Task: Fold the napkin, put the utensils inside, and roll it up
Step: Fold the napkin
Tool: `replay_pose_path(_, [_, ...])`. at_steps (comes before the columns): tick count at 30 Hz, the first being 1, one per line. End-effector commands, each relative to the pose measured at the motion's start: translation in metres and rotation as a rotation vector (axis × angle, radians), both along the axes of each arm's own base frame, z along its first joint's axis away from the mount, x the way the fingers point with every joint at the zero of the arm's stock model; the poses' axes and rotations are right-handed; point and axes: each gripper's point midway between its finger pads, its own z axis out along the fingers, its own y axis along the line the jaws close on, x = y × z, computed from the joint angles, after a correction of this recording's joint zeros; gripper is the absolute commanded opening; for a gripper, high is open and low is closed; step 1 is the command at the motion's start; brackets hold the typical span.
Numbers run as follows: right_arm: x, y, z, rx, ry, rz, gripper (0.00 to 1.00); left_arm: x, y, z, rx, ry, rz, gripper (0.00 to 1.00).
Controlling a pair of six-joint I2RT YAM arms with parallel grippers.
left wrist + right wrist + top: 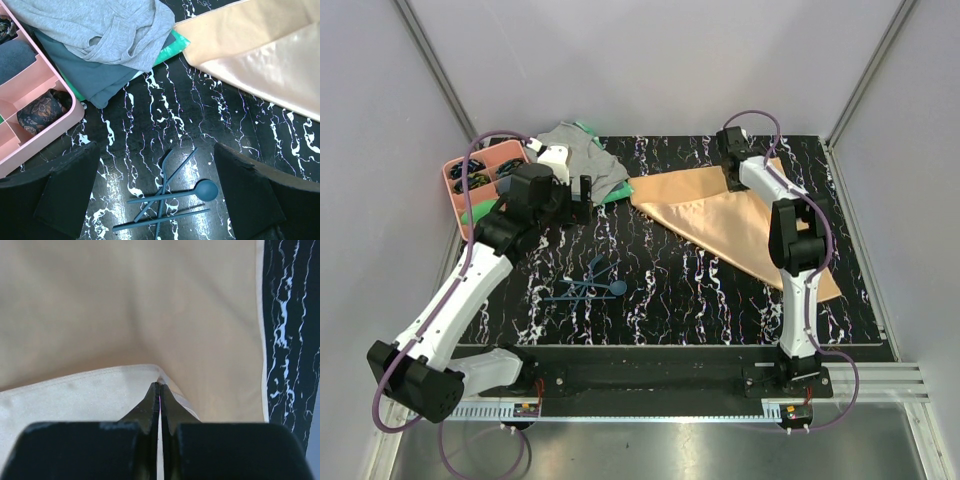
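The peach napkin lies across the right back of the dark marbled table, its shape roughly triangular. My right gripper is over its far edge, shut on a hemmed corner of the napkin, pinched at the tips. The dark blue utensils lie crossed in a loose pile at the table's front left. My left gripper hangs open above the table, behind the pile. In the left wrist view the utensils lie below and between the wide-apart fingers, untouched, and the napkin shows at upper right.
A pink compartment tray with small dark items stands at the back left. A grey cloth lies on a green cloth beside it, close to the napkin's left tip. In the left wrist view the tray's rim is at left.
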Motion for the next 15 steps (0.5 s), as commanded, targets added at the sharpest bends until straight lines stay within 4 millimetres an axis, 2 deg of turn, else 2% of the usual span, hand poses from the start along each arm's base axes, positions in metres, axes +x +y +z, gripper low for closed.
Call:
replay_pose_path(1, [0.035, -0.025, 0.002, -0.017, -0.045, -0.021, 0.0, 0.01, -0.001, 0.009, -0.017, -0.046, 0.01, 0.99])
replay_pose_path(4, [0.051, -0.037, 0.0, -0.026, -0.063, -0.04, 0.0, 0.011, 0.0, 0.006, -0.009, -0.041, 0.013, 0.99])
replay_pose_path(5, [0.055, -0.047, -0.001, -0.025, -0.066, -0.055, 0.0, 0.011, 0.0, 0.006, -0.007, -0.04, 0.015, 0.99])
replay_pose_path(15, [0.102, -0.073, 0.003, -0.041, -0.15, -0.083, 0.0, 0.014, 0.002, -0.001, 0.011, -0.027, 0.026, 0.99])
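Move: The right hand holds the napkin's lifted near-left corner, low over the napkin. The far-right corner it is taken to lies about 14 cm ahead, 16 cm right and some 4 cm below. The napkin's left corner is roughly 36 cm left and 1 cm ahead of that hand, the near-right one about 24 cm right and 35 cm back. From the left hand, the far-right corner is roughly 33 cm ahead, 62 cm right and 22 cm below. Forward and about equally to its right, the shut right gripper draws the pinched napkin corner on over the lower layer towards the far-right corner, some 10 cm in all, sinking a couple of centimetres on the way. The wrist turns only slightly, about 5 degrees clockwise, and the fingers keep their hold. ##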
